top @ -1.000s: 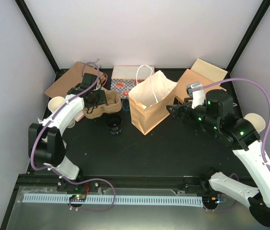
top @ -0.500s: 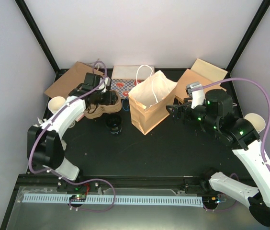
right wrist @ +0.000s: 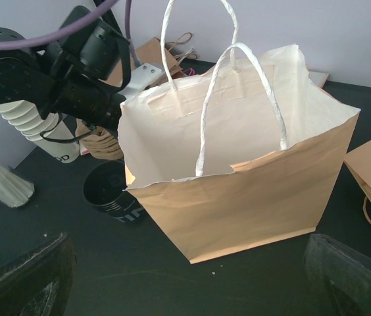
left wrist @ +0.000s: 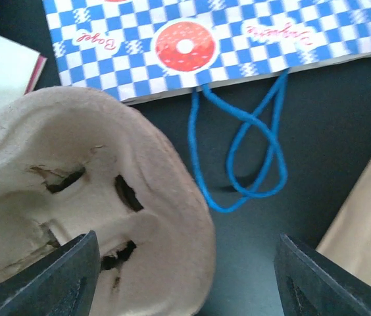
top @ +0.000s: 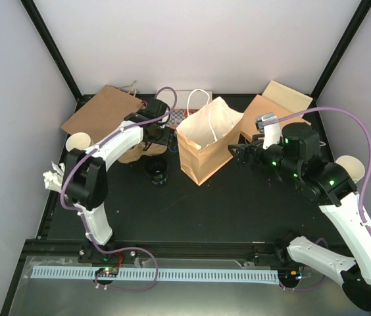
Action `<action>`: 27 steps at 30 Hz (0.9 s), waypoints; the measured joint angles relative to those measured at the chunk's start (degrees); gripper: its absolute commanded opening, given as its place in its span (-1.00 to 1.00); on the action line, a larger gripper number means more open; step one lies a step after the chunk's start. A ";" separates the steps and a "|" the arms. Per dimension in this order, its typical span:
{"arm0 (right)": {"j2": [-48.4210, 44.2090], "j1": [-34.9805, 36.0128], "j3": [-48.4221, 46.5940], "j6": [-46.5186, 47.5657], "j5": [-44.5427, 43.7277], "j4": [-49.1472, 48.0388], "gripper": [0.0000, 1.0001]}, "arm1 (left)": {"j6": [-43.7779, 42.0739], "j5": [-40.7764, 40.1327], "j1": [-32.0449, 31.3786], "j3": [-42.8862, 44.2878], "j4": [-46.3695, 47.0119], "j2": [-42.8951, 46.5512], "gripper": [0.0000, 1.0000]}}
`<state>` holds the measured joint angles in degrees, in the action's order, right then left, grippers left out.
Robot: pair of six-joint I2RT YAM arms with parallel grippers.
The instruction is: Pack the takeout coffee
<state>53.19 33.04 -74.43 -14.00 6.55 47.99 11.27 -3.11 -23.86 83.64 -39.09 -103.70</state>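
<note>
One takeout coffee (top: 156, 171), a short black cup, stands on the black table just left of the open brown paper bag (top: 205, 141); the right wrist view shows this cup (right wrist: 112, 191) beside the bag (right wrist: 238, 171). My left gripper (top: 162, 137) hovers open over the right end of the brown pulp carrier (left wrist: 74, 197), holding nothing, its fingertips (left wrist: 60, 276) wide apart. The arm hides part of the carrier from above. My right gripper (top: 238, 153) stands open to the right of the bag, empty, facing the bag's side.
A blue checkered bag (left wrist: 205, 39) with blue cord handles (left wrist: 245, 151) lies behind the carrier. Flat brown bags lie at back left (top: 100, 108) and back right (top: 274, 105). Cream cup stacks (right wrist: 41, 125) stand at the left, another cup (top: 350, 168) at the right.
My left gripper has opened wider and swung right along the carrier towards the paper bag. The right arm has not moved.
</note>
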 measured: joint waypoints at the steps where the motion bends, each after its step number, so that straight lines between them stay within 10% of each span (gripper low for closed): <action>1: 0.00 0.00 0.00 0.00 0.00 0.00 0.95 | 0.00 -1.03 -0.24 0.31 -0.35 -0.63 0.44; 27: 0.00 0.00 0.00 0.17 0.00 0.02 0.94 | 1.20 -15.17 -1.73 1.55 -2.45 2.58 -0.12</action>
<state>53.19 33.04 -74.43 -13.82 6.55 48.01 12.47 -18.28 -25.58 85.19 -41.54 -101.12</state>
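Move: The cup carrier stack's middle lies about 8 cm to the left hand's left, 1 cm back and some 4 cm below, its right rim almost beneath the fingers. The black cups stand roughly 10 cm back and 3 cm left, the open paper bag about 14 cm to the right and 1 cm back, the patterned box some 9 cm ahead and 6 cm right. From the right hand the carrier is about 18 cm ahead and 30 cm left, far below. The left hand dips 2 cm at the cup carrier's right rim, then rises 5 cm, drifting 3 cm left, fingers narrowing. ##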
